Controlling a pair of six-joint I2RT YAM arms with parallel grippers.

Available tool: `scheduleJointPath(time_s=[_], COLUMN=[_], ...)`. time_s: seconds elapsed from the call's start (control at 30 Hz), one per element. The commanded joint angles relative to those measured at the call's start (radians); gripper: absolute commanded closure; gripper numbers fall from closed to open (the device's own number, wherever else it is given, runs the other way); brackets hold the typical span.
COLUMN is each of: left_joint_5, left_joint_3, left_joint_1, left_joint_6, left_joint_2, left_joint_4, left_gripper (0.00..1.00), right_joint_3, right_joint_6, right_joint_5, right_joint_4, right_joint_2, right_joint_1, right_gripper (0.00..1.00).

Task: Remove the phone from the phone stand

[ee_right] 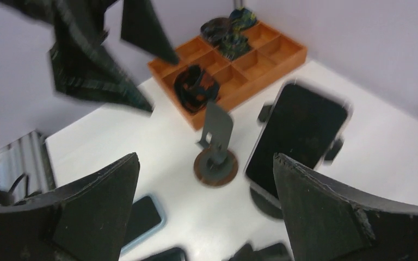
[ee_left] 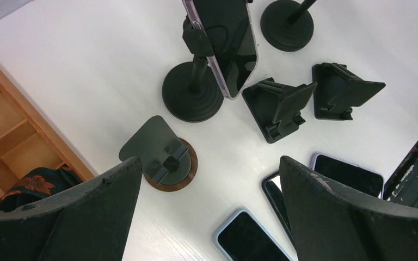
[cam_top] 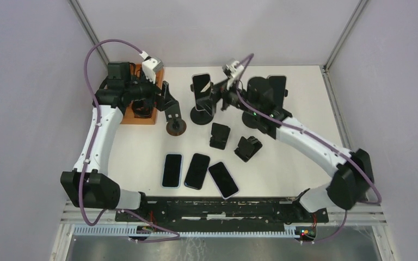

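Observation:
A dark phone (cam_top: 201,85) stands clamped in a black phone stand (cam_top: 201,116) with a round base, at the table's back middle. My right gripper (cam_top: 216,98) hovers just right of it, open and empty. In the blurred right wrist view the phone (ee_right: 299,130) lies ahead, toward the right finger (ee_right: 337,212), apart from both fingers. My left gripper (cam_top: 172,109) is open and empty above a small stand with a wooden base (cam_top: 176,127). From the left wrist, the phone (ee_left: 228,43) and its stand base (ee_left: 192,98) appear at the top.
A second phone sits on a stand (cam_top: 275,87) at the back right. Two small folding stands (cam_top: 220,135) (cam_top: 248,148) sit mid-table. Three phones (cam_top: 172,169) (cam_top: 197,171) (cam_top: 223,179) lie flat near the front. An orange wooden organizer (cam_top: 141,117) stands at the back left.

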Motion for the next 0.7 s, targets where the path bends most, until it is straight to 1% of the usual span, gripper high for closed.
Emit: scheduleJointPath(time_s=[0.0,0.17,0.23,0.33,0.43,0.57,0.67], left_joint_5=[0.03,0.017,0.016,0.033,0.08,0.138,0.158], left_joint_3=[-0.012,-0.025,-0.025,-0.028,-0.035,-0.047,-0.043], left_joint_1=[0.006,0.007,0.007,0.007,0.005,0.007,0.006], left_joint_6=[-0.002,0.027,0.041,0.063,0.099,0.135,0.146], left_joint_2=[-0.069,-0.103,-0.107,-0.112,-0.112,-0.114,-0.117], left_joint_4=[-0.025,-0.033,-0.048,-0.073,-0.104,-0.128,-0.134], left_gripper=[0.0,0.0,0.0,0.0,0.0,0.0,0.0], right_joint_3=[0.333,0.555,0.601,0.631,0.644,0.628,0.627], right_joint_6=[-0.119,-0.108,-0.105,-0.106,-0.096,-0.026,-0.016], right_joint_5=[0.088,0.08,0.085,0.053,-0.035,-0.18,-0.211], right_joint_4=[-0.137,-0.146,-0.147,-0.127,-0.107,-0.046,-0.035], right_joint_2=[0.247,0.456,0.505,0.549,0.589,0.632,0.651], right_joint_1=[-0.013,-0.074,-0.09,-0.105,-0.12,-0.141,-0.142], right_gripper=[0.02,0.02,0.02,0.02,0.02,0.02,0.02])
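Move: The phone on the far left stand has its middle roughly 16 cm ahead of the right hand, 8 cm to its left and 13 cm below. An empty round stand is about 9 cm ahead and 20 cm left, 20 cm down; a small black stand is some 4 cm ahead, 1 cm right and 23 cm down. The other standing phone is level in reach with the target, about 32 cm right of it. From the left hand the target lies some 11 cm ahead, 15 cm right and 10 cm below. Reach the right gripper quickly forward about 16 cm towards the upper part of the phone on the far left stand, easing a little left. Let it rise some 2 cm at first, then sink about 8 cm, fingers still wide open, until the tips flank the phone's top end. Draw the open left gripper back some 4 cm. ##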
